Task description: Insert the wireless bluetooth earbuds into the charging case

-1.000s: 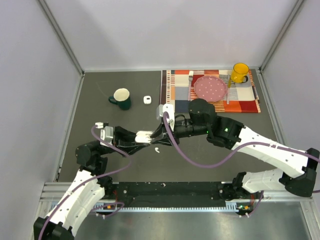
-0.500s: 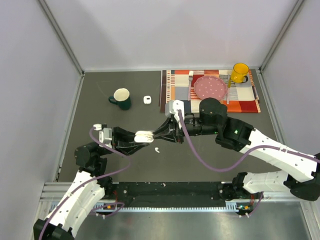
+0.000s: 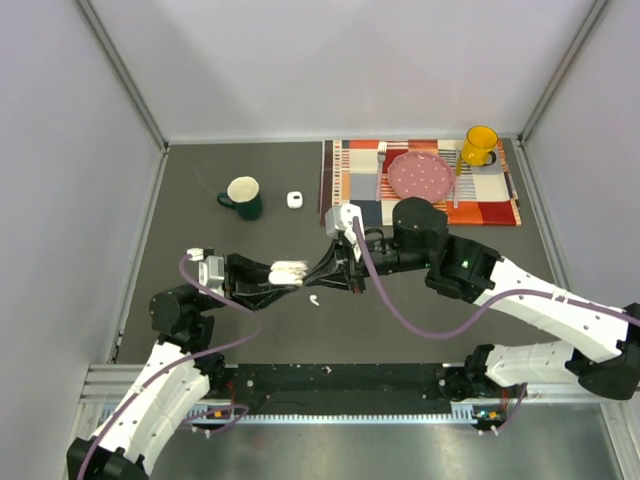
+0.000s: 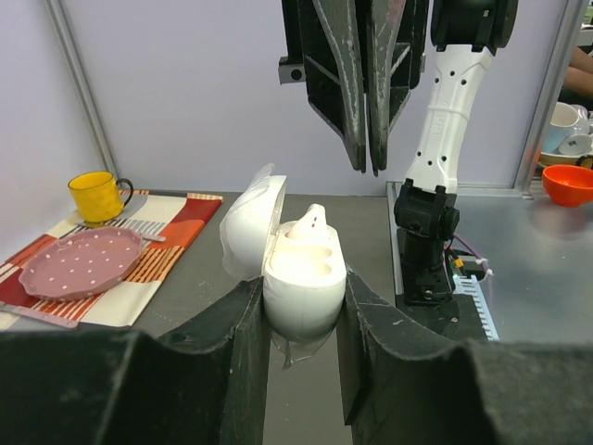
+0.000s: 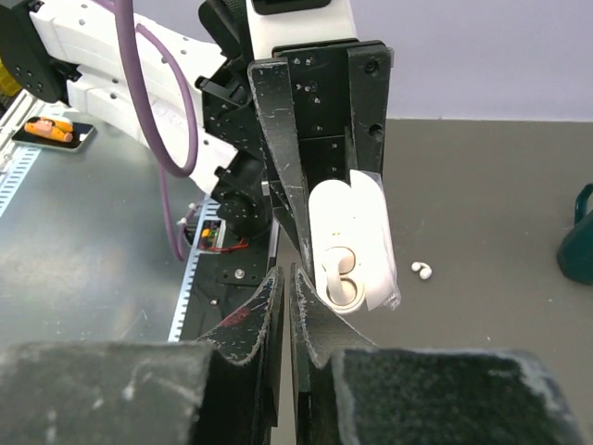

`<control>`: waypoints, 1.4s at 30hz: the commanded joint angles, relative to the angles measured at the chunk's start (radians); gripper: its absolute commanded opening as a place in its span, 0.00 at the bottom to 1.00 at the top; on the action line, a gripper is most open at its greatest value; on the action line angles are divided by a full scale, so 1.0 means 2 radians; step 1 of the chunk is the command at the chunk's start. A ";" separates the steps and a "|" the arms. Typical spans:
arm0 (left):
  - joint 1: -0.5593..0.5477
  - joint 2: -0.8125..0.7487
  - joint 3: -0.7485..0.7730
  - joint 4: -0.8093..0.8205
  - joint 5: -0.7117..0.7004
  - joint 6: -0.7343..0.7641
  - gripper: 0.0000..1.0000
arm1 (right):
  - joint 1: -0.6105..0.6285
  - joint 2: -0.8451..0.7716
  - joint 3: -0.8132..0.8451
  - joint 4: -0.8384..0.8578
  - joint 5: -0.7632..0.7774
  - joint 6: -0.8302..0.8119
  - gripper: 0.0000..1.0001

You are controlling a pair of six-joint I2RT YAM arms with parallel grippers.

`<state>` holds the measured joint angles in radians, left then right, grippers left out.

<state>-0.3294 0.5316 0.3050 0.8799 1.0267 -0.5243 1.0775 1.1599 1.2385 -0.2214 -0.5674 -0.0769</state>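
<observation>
The white charging case (image 4: pixel 301 278) is held off the table with its lid (image 4: pixel 248 227) swung open, and my left gripper (image 4: pixel 301 286) is shut on its body. One white earbud (image 4: pixel 313 222) stands in a slot; the right wrist view shows that earbud (image 5: pixel 341 273) inside the case (image 5: pixel 357 222). My right gripper (image 4: pixel 369 167) hangs just above the case, jaws shut with nothing between them (image 5: pixel 285 273). A loose earbud (image 3: pixel 314 299) lies on the table below the case (image 3: pixel 288 271), and in the right wrist view this earbud (image 5: pixel 422 271) is to the case's right.
A green mug (image 3: pixel 243 196) and a small white box-like object (image 3: pixel 295 199) sit farther back. A striped placemat (image 3: pixel 500 210) at the back right carries a pink plate (image 3: pixel 420 176) and a yellow mug (image 3: pixel 480 145). Grey walls enclose the table.
The right gripper's jaws have closed. The right arm first drew back to the right, then edged left toward the case again. The left gripper and case held still.
</observation>
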 commanded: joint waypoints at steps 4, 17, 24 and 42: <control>-0.002 -0.009 0.008 0.011 -0.013 0.004 0.00 | 0.002 0.008 -0.004 0.016 -0.012 0.005 0.04; -0.002 -0.011 0.008 0.017 -0.001 -0.004 0.00 | 0.002 0.024 -0.003 0.026 0.026 -0.014 0.04; -0.002 -0.016 0.003 0.005 -0.013 0.004 0.00 | 0.002 0.007 -0.005 0.026 -0.011 -0.011 0.07; -0.002 -0.079 0.011 -0.134 -0.123 0.099 0.00 | -0.011 -0.103 -0.088 0.134 0.209 0.032 0.35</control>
<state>-0.3294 0.4225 0.3046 0.7044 0.8677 -0.4080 1.0763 0.9974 1.1042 -0.0853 -0.4091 -0.0635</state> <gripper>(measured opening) 0.346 0.320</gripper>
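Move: The open case with an earbud in it lies about 3 cm left of the right hand's shut fingertips, 2 cm ahead and some 3 cm lower. The left hand still holds that case, its middle about 2 cm to that hand's right and 1 cm above its pads, level fore and aft. On the table, roughly 32 cm beneath the right hand, one loose earbud lies about 13 cm ahead and 1 cm right, another about 17 cm ahead and 14 cm left. Down about 2 cm, drifting 1 cm forward and left, the right hand brings its shut fingertips towards the earbud in the open case; any pressing can't be seen. After a short stay it reverses, rising some 4–5 cm and drawing right, first back and then forward, as its fingers open. The left hand keeps its grip on the case and late on shifts about 2 cm forward, turning 10 degrees counter-clockwise. ##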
